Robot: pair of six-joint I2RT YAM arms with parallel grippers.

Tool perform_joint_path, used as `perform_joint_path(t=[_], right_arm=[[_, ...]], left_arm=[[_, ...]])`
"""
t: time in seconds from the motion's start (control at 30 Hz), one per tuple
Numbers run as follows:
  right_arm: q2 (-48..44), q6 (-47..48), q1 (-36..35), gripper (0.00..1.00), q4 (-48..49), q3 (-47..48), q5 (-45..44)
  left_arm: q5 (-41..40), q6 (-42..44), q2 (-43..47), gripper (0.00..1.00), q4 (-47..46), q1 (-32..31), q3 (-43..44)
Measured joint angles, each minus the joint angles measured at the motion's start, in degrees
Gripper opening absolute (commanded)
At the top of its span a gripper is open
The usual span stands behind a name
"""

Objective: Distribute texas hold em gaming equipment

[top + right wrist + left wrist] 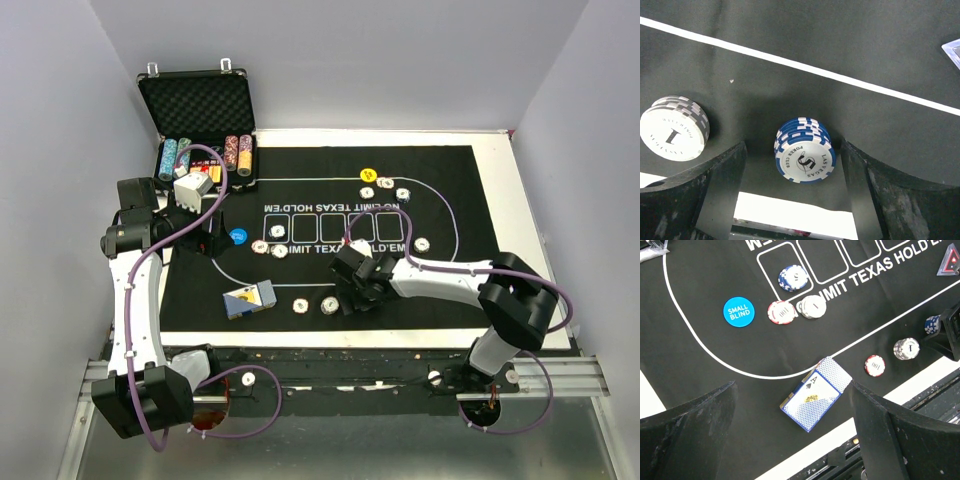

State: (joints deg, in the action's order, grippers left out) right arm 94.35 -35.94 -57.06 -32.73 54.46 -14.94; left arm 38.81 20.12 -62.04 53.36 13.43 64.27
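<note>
In the right wrist view a stack of blue poker chips stands on the black mat between the fingers of my right gripper. The jaws are open, with a wide gap on the left and a thin one on the right. A white chip stack lies to its left. My left gripper hangs open above the blue-backed box of playing cards. Beyond it are the blue button, three chip stacks and the dark red triangular marker. The yellow button sits at the far side.
The open metal case with rows of chips stands at the back left, beside the left arm. More chip stacks dot the far side of the mat. Two chip stacks lie near the front white border.
</note>
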Motion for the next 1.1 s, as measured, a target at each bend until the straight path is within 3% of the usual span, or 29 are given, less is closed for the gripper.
perform_joint_path(t=[0.67,1.1], right_arm=[[-0.83,-1.66,-0.33,0.43,3.34,-1.79,-0.31],[-5.27,-3.02,-0.33,0.29,4.07,-6.34,-1.2]], left_arm=[[0.0,0.04,0.0,0.99,0.2,0.0,0.0],[0.0,0.04,0.0,0.99,0.76,0.0,0.0]])
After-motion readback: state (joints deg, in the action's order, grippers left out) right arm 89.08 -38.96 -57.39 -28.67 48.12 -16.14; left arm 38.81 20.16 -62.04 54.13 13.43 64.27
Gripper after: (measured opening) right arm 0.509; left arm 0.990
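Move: The blue chip stack stands right between the right hand's open fingers, level with them and less than a centimetre off centre. The white chip stack is some 9 cm to the left and 1 cm nearer the base, the lone red-and-white chip about 15 cm to the left, also 1 cm nearer. The all-in triangle lies roughly 8 cm ahead and 8 cm to the right. From the idle left hand, the blue stack lies about 33 cm right, 8 cm back and 20 cm below. The right hand's fingers close from nearly wide open to about half and pinch the blue chip stack from its left and right sides, gripping harder once they stop on it. The hand stays low, easing barely a centimetre left as they close, then goes nearly 2 cm right, away from the white chip stack, dragging the blue one. ##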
